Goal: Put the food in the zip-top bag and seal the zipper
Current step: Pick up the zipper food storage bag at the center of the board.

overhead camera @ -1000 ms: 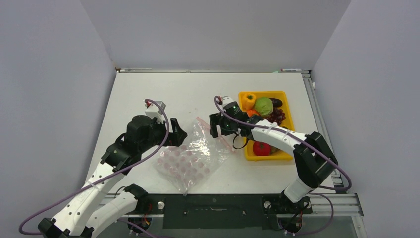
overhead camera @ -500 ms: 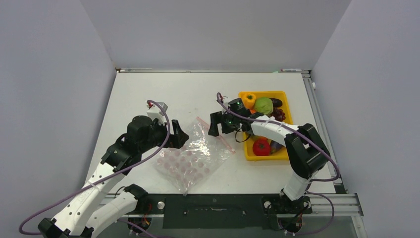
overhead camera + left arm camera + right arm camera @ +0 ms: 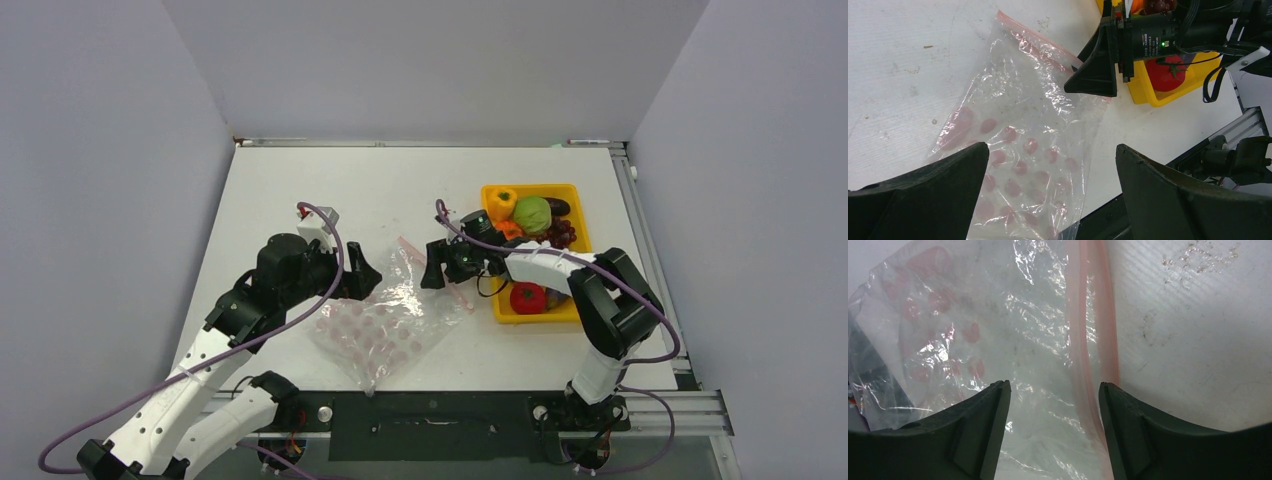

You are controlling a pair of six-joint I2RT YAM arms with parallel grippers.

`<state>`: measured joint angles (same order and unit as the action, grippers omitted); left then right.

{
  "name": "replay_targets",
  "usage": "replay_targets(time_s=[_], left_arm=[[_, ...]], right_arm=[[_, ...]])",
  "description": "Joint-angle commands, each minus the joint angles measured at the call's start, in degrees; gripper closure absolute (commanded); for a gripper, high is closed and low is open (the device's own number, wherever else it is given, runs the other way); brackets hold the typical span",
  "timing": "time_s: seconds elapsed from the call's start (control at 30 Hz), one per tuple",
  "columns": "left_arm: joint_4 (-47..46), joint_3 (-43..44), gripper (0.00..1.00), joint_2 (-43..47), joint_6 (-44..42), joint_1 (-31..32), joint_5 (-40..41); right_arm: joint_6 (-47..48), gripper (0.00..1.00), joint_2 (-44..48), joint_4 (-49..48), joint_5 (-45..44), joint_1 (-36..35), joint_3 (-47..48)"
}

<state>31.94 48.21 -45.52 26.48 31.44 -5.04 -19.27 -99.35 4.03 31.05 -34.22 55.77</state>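
The clear zip-top bag [image 3: 385, 318] with pink dots lies flat on the white table between the arms. Its pinkish-red zipper [image 3: 438, 272] runs along the far right edge. My right gripper [image 3: 433, 272] is open and low over the bag's mouth. In the right wrist view the zipper [image 3: 1092, 315] passes just inside the right finger [image 3: 1128, 430], with bag film [image 3: 998, 330] between the jaws [image 3: 1054, 386]. My left gripper [image 3: 1052, 150] hangs wide open above the bag [image 3: 1023, 140], holding nothing. The food sits in the tray: pepper [image 3: 500, 201], eggplant [image 3: 558, 207], grapes [image 3: 563, 234], a green piece [image 3: 532, 214].
The yellow tray [image 3: 580, 262] stands right of the bag and also holds a red tomato [image 3: 527, 298]. The right arm reaches across the tray's middle. A black rail [image 3: 430, 412] runs along the table's front edge. Grey walls close in three sides.
My right gripper has come down and slightly toward the table's front onto the bag's mouth edge, and its jaws have narrowed a little. The left arm and the bag have stayed put.
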Motion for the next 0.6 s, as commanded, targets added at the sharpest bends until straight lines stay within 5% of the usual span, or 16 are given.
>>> replay_targets(time_s=[0.0, 0.13, 0.57], left_arm=[[-1.64, 0.13, 0.04, 0.53, -0.21, -0.15, -0.85], [-1.95, 0.13, 0.04, 0.35, -0.15, -0.15, -0.85], [-2.7, 1.91, 0.04, -1.42, 1.23, -0.15, -3.28]], right_arm=[[0.1, 0.4, 2.46, -2.73, 2.04, -0.67, -1.71], [-0.41, 0.6, 5.05, -3.19, 1.53, -0.98, -3.54], [-0.54, 0.95, 13.63, -0.15, -5.75, -5.0, -4.14]])
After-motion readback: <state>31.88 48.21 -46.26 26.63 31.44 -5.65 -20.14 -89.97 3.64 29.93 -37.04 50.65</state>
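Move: The near stretch of the zip-top bag's pink zipper rim is just by the right fingertips, about 1 cm ahead and 2 cm below the hand. The bag's middle lies some 9 cm back and 8 cm left of that hand, on the board. The yellow tray's middle is about 21 cm right and 3 cm ahead. From the left hand, that rim stretch is roughly 4 cm ahead, 12 cm right and 17 cm below. Back by about 3 cm and slightly down, the right hand sweeps over the bag's mouth, its fingers closing steadily from well open. They pinch the upper layer's pink rim from front and back, nearly shut as the hand turns upward and rises nearly 4 cm from its lowest point, the wrist barely tilting. ##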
